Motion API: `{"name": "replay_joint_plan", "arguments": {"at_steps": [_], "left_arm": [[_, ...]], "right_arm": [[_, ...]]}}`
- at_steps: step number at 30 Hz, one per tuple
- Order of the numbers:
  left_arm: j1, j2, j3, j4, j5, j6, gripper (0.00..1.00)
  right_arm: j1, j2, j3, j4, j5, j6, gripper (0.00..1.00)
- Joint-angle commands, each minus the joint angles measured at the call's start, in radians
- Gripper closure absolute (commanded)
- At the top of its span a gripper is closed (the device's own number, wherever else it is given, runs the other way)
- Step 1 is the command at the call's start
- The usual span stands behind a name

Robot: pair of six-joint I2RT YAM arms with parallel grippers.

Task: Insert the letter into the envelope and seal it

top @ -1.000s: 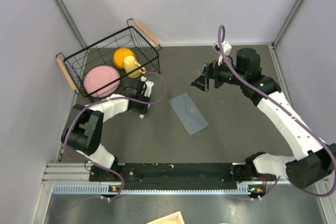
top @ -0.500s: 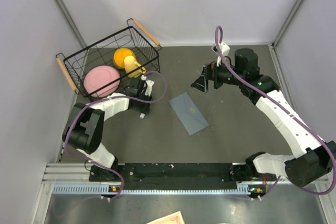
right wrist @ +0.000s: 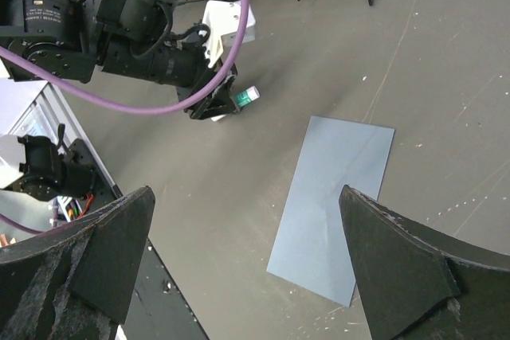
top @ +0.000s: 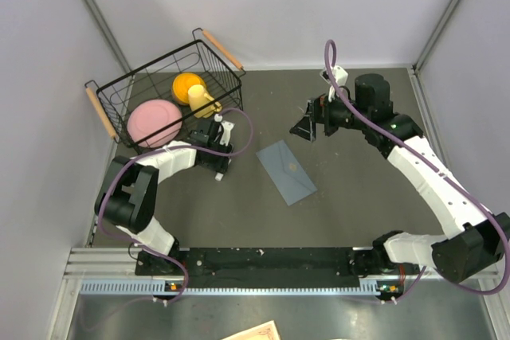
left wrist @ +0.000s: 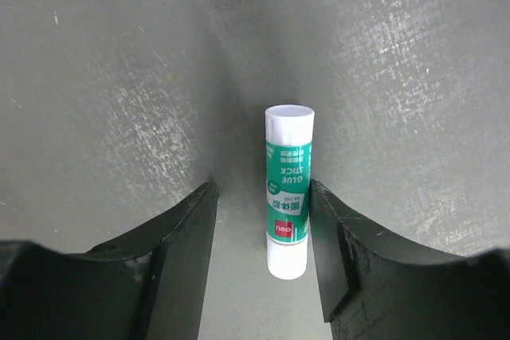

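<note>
The blue-grey envelope (top: 287,171) lies flat mid-table with its flap closed; the right wrist view shows its flap side (right wrist: 335,205). The letter is out of view. My left gripper (top: 218,166) sits low on the table left of the envelope, open (left wrist: 261,189). A white-and-green glue stick (left wrist: 288,189) lies on the table between its fingers, close against the right finger (left wrist: 335,236) and apart from the left one. My right gripper (top: 307,127) hangs wide open above the table behind the envelope, with nothing between its fingers (right wrist: 245,193).
A black wire basket (top: 111,85) with wooden handles stands at the back left, holding a pink plate (top: 155,121) and a yellow cup (top: 193,90). It is just behind the left gripper. White walls close in the table on three sides.
The left jaws have spread apart off the glue stick, which now lies loose between them. The right arm has barely shifted.
</note>
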Motion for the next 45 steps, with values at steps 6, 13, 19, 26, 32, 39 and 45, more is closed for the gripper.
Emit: {"name": "replay_joint_plan", "arguments": {"at_steps": [6, 13, 19, 26, 32, 39, 45], "left_arm": [[0.003, 0.011, 0.019, -0.022, 0.008, 0.011, 0.44], [-0.004, -0.012, -0.004, 0.004, 0.017, 0.025, 0.4], [-0.005, -0.068, 0.013, -0.004, 0.042, 0.025, 0.18], [-0.005, -0.188, 0.143, -0.082, 0.088, 0.073, 0.01], [0.001, -0.219, 0.434, -0.261, 0.155, 0.065, 0.01], [0.006, -0.193, 0.693, -0.426, 0.105, 0.014, 0.01], [0.004, -0.268, 0.578, -0.366, 0.034, 0.019, 0.01]], "right_arm": [[-0.006, 0.003, 0.052, 0.007, -0.011, -0.014, 0.01], [-0.008, 0.007, 0.056, 0.006, -0.018, -0.009, 0.01], [-0.006, 0.004, 0.061, -0.008, -0.017, -0.018, 0.01], [-0.009, 0.003, 0.079, -0.039, 0.0, -0.041, 0.01], [-0.04, -0.02, 0.085, -0.083, 0.058, -0.032, 0.01], [-0.138, -0.074, 0.01, -0.134, 0.345, -0.031, 0.01], [-0.238, -0.15, -0.125, -0.128, 0.466, -0.066, 0.01]]}}
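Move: The glue stick lies right under my left hand, between its already parted fingers, about 1 cm to the right of their middle and 1 cm lower. From that hand the envelope's middle is some 22 cm to the right and 2 cm back, the yellow pitcher in the rack about 21 cm ahead and 6 cm left. From my right hand the envelope is about 1 cm ahead and 1 cm left, roughly 29 cm below. I spread my left fingers from half open to full, clear of the glue stick, and lift that hand away, slowly then fast, about 28 cm up while drifting some 5 cm forward and 4 cm right, fingertips tilting outward by about 30 degrees. Near the end my empty, open right hand swings right, away from over the envelope, also forward and a little down, turning clockwise. ##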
